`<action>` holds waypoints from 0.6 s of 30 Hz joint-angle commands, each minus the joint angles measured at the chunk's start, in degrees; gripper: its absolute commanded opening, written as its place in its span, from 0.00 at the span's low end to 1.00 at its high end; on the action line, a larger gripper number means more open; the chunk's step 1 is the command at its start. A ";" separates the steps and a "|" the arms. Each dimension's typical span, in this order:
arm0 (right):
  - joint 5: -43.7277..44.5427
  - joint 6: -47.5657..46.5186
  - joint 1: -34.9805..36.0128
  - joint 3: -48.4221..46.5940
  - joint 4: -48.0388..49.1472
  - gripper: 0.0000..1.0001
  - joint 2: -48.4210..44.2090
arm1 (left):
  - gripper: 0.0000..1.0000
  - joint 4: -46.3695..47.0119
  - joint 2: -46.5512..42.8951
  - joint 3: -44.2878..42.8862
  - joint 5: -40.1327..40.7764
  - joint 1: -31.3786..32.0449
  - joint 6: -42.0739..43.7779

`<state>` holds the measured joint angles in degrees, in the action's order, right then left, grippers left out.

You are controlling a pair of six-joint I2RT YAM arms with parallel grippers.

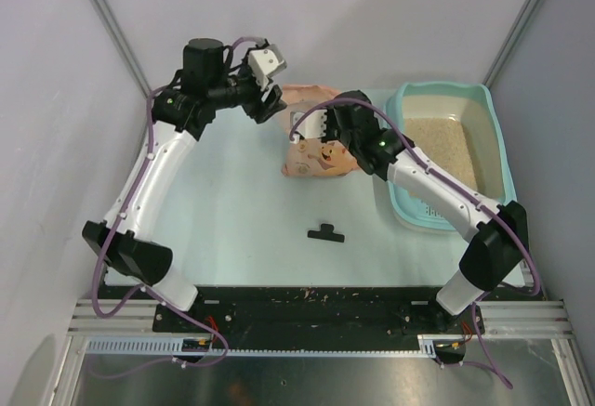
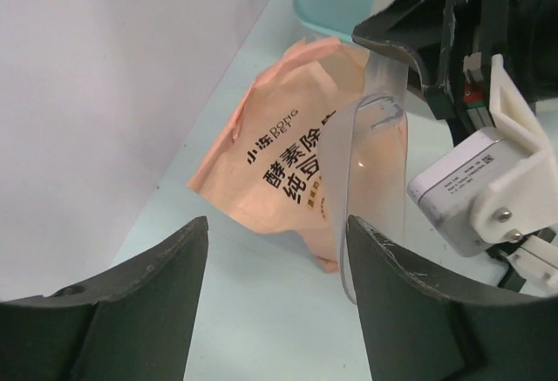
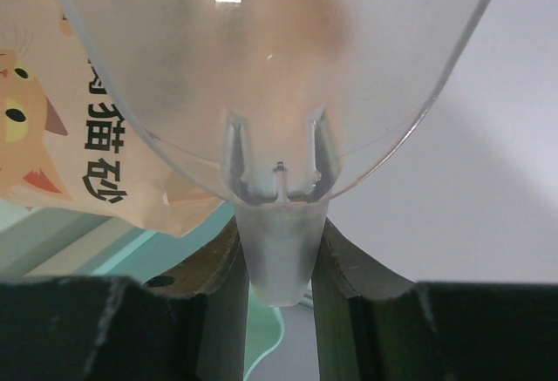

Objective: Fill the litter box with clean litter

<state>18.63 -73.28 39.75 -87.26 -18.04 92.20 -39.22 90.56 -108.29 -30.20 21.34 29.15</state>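
The teal litter box (image 1: pixel 493 127) stands at the back right with beige clean litter (image 1: pixel 451 141) spread in it. Its corner shows in the left wrist view (image 2: pixel 327 10). My right gripper (image 1: pixel 323 124) is shut on the handle (image 3: pixel 279 259) of a clear plastic scoop (image 3: pixel 270 67), held over the peach-pink cat bag (image 1: pixel 311 160). I see no granules in the scoop (image 2: pixel 370 163). My left gripper (image 1: pixel 270 101) is open and empty, just left of the bag's top (image 2: pixel 279 163), with its right finger (image 2: pixel 392 294) close beside the scoop.
A small black part (image 1: pixel 325 232) lies on the table in front of the bag. Grey walls close in on the left, back and right. The right arm (image 1: pixel 437 188) lies across the litter box's near left corner.
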 commanded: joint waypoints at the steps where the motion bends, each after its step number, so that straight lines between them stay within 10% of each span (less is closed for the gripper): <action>1: 0.88 -2.75 1.30 0.34 3.19 0.00 -3.00 | 0.68 -1.56 0.05 -1.93 -1.26 0.45 8.91; 18: -6.41 7.79 1.74 -4.67 -6.04 0.00 -3.00 | 0.42 -1.82 3.30 1.41 -10.85 3.09 15.24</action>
<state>15.00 -69.97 41.17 -87.33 -21.71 91.74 -41.25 92.62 -107.57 -37.36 23.33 41.17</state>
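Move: The clear scoop, its handle already in the right fingers, has its bowl about 7 cm to the left hand's right, level with it fore and aft, and 4 cm lower. From the right hand that bowl lies some 10 cm left, 4 cm back and 3 cm up. The litter bag stands roughly 12 cm to the left hand's right, about level with it and 20 cm below; the black clip lies 12 cm right, 20 cm back and 30 cm down. The right fingers keep their grip on the scoop handle while the left fingers narrow from wide to about half open around the bowl's edge, with no firm pinch visible yet. The left hand eases about 3 cm right and 2 cm down, slightly back, turning some 15 degrees clockwise; the right hand brings the scoop about 2 cm back and left, sinking a little, to meet it. ##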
